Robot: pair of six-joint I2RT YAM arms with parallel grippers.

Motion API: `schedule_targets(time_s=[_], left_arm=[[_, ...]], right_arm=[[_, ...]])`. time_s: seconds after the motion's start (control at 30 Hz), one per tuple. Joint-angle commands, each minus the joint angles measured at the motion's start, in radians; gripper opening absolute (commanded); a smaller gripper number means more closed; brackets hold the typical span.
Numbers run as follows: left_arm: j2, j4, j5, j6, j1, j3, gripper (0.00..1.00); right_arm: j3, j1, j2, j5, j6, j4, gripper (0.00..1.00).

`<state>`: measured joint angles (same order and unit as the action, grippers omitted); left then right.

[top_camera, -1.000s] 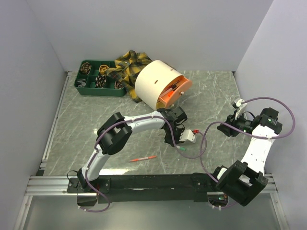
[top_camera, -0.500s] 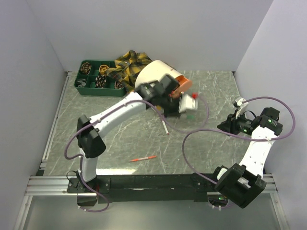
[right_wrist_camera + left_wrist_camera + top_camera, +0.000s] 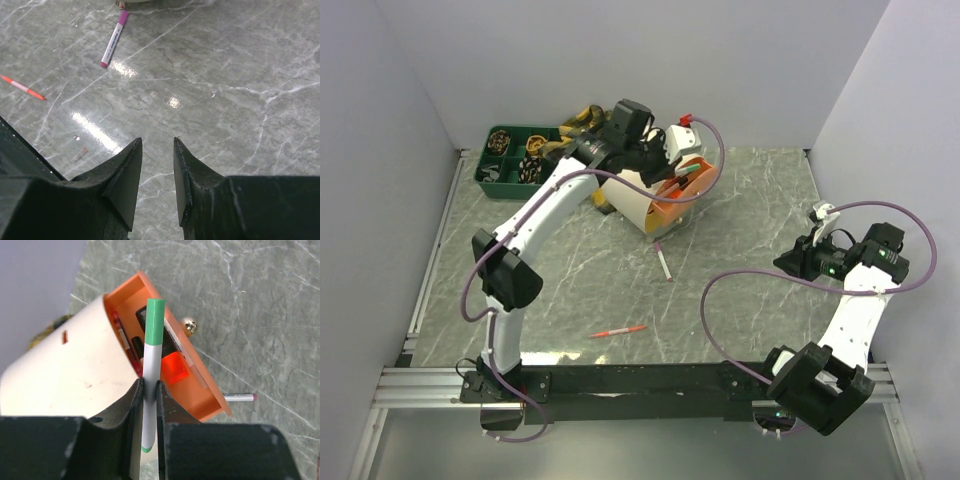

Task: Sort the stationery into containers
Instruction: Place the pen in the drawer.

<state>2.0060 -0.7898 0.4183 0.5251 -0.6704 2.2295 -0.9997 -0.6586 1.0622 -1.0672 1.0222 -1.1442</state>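
Observation:
My left gripper (image 3: 149, 385) is shut on a white marker with a green cap (image 3: 152, 350), held just above the orange tray (image 3: 207, 390) in the mouth of the cream drum (image 3: 60, 370). That tray holds a black highlighter with an orange cap (image 3: 172, 369) and a red pen (image 3: 120, 332). From above, the left gripper (image 3: 667, 163) hangs over the drum (image 3: 632, 190). A pink-capped marker (image 3: 663, 261) and a red pen (image 3: 618, 330) lie loose on the table. My right gripper (image 3: 158, 142) stands open over bare table at the right (image 3: 790, 263), holding nothing.
The dark green divided tray (image 3: 485, 180) sits at the back left with the plaid cloth (image 3: 582, 130) beside it, behind the drum. A gold knob (image 3: 189, 326) sticks out of the orange tray. Grey walls close in the table on three sides.
My left arm has swung from mid-table up and back to the drum's mouth, carrying the green-capped marker. The right arm has barely moved.

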Motion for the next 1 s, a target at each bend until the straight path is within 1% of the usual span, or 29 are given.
schedule_targets(time_s=[0.0,0.2,0.23,0.27,0.3,0.33,0.37,0.43,0.5,0.53,0.57,0.6,0.63,0.7,0.73,0.77,0.8,0.83,0.87,0.9,0.93,0.97], left_arm=[[0.034,0.037,0.016,-0.068,-0.003,0.048,0.01],[0.053,0.073,0.01,-0.126,-0.003,0.055,0.02],[0.053,0.083,0.002,-0.14,-0.003,0.055,0.13],[0.051,0.093,-0.01,-0.157,-0.003,0.055,0.2],[0.051,0.104,-0.021,-0.174,-0.003,0.055,0.23],[0.047,0.106,-0.024,-0.175,-0.003,0.055,0.31],[0.043,0.11,-0.029,-0.181,-0.003,0.055,0.36],[0.03,0.124,-0.045,-0.203,-0.004,0.053,0.43],[0.014,0.132,-0.049,-0.22,-0.005,0.055,0.47],[-0.001,0.142,-0.052,-0.223,-0.005,0.053,0.51],[-0.012,0.143,-0.053,-0.226,-0.005,0.056,0.53],[-0.025,0.144,-0.053,-0.223,-0.005,0.056,0.55],[-0.065,0.15,-0.046,-0.218,-0.003,0.05,0.59],[-0.13,0.171,-0.018,-0.176,-0.003,-0.04,0.63],[-0.232,0.202,0.002,-0.157,-0.003,-0.11,0.67],[-0.292,0.249,0.081,-0.114,-0.003,-0.283,0.69],[-0.353,0.254,0.135,0.036,-0.003,-0.376,0.7],[-0.465,0.258,0.17,0.12,-0.004,-0.466,0.73],[-0.516,0.258,0.218,0.195,-0.005,-0.625,0.75],[-0.559,0.232,0.233,0.354,-0.005,-0.692,0.77],[-0.62,0.197,0.249,0.436,-0.005,-0.747,0.79],[-0.642,0.158,0.258,0.513,-0.008,-0.821,0.8]], right_arm=[[-0.037,0.004,-0.015,-0.03,-0.005,0.02,0.38],[-0.014,0.002,-0.013,-0.031,-0.007,0.029,0.38],[-0.014,0.002,-0.014,-0.031,-0.005,0.028,0.38],[-0.014,0.002,-0.01,-0.031,-0.005,0.027,0.38],[-0.014,0.004,-0.01,-0.028,-0.002,0.024,0.38],[-0.014,0.002,-0.005,-0.028,0.004,0.021,0.38],[-0.014,0.004,-0.002,-0.027,0.006,0.021,0.38],[-0.019,0.002,0.002,-0.025,0.007,0.023,0.38],[-0.025,0.002,0.012,-0.027,0.003,0.031,0.38],[-0.027,0.004,0.015,-0.03,-0.005,0.032,0.38],[-0.028,0.002,0.018,-0.031,-0.01,0.037,0.38],[-0.031,0.002,0.021,-0.033,-0.016,0.046,0.38],[-0.033,0.004,0.021,-0.034,-0.028,0.049,0.38],[-0.037,0.004,0.024,-0.033,-0.024,0.041,0.38],[-0.037,0.002,0.025,-0.03,-0.014,0.037,0.38],[-0.036,0.002,0.021,-0.022,-0.011,0.034,0.38],[-0.03,0.002,0.021,-0.019,-0.005,0.029,0.38],[-0.028,0.002,0.018,-0.013,0.01,0.023,0.38],[-0.025,0.002,0.016,-0.011,0.019,0.018,0.38],[-0.019,0.004,0.013,-0.005,0.029,0.009,0.38],[-0.016,0.004,0.01,-0.002,0.047,0.006,0.38],[-0.013,0.004,0.007,0.0,0.052,0.005,0.38]])
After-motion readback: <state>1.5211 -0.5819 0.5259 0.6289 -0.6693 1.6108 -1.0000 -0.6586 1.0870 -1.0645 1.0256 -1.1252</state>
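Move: The left hand already holds the pen over the open drawer, whose middle lies about 10 cm below the hand, some 4 cm to its right and 1 cm back. The white drum stands roughly 3 cm ahead, 5 cm left and 17 cm below; the purple pen lies on the table about 11 cm back, 1 cm left and 29 cm down. From the right hand, the drawer is about 15 cm ahead and 21 cm left, roughly level. Left hand dips about 2.5 cm towards the drawer, opens to release the pen, then withdraws some 10 cm back and left. ##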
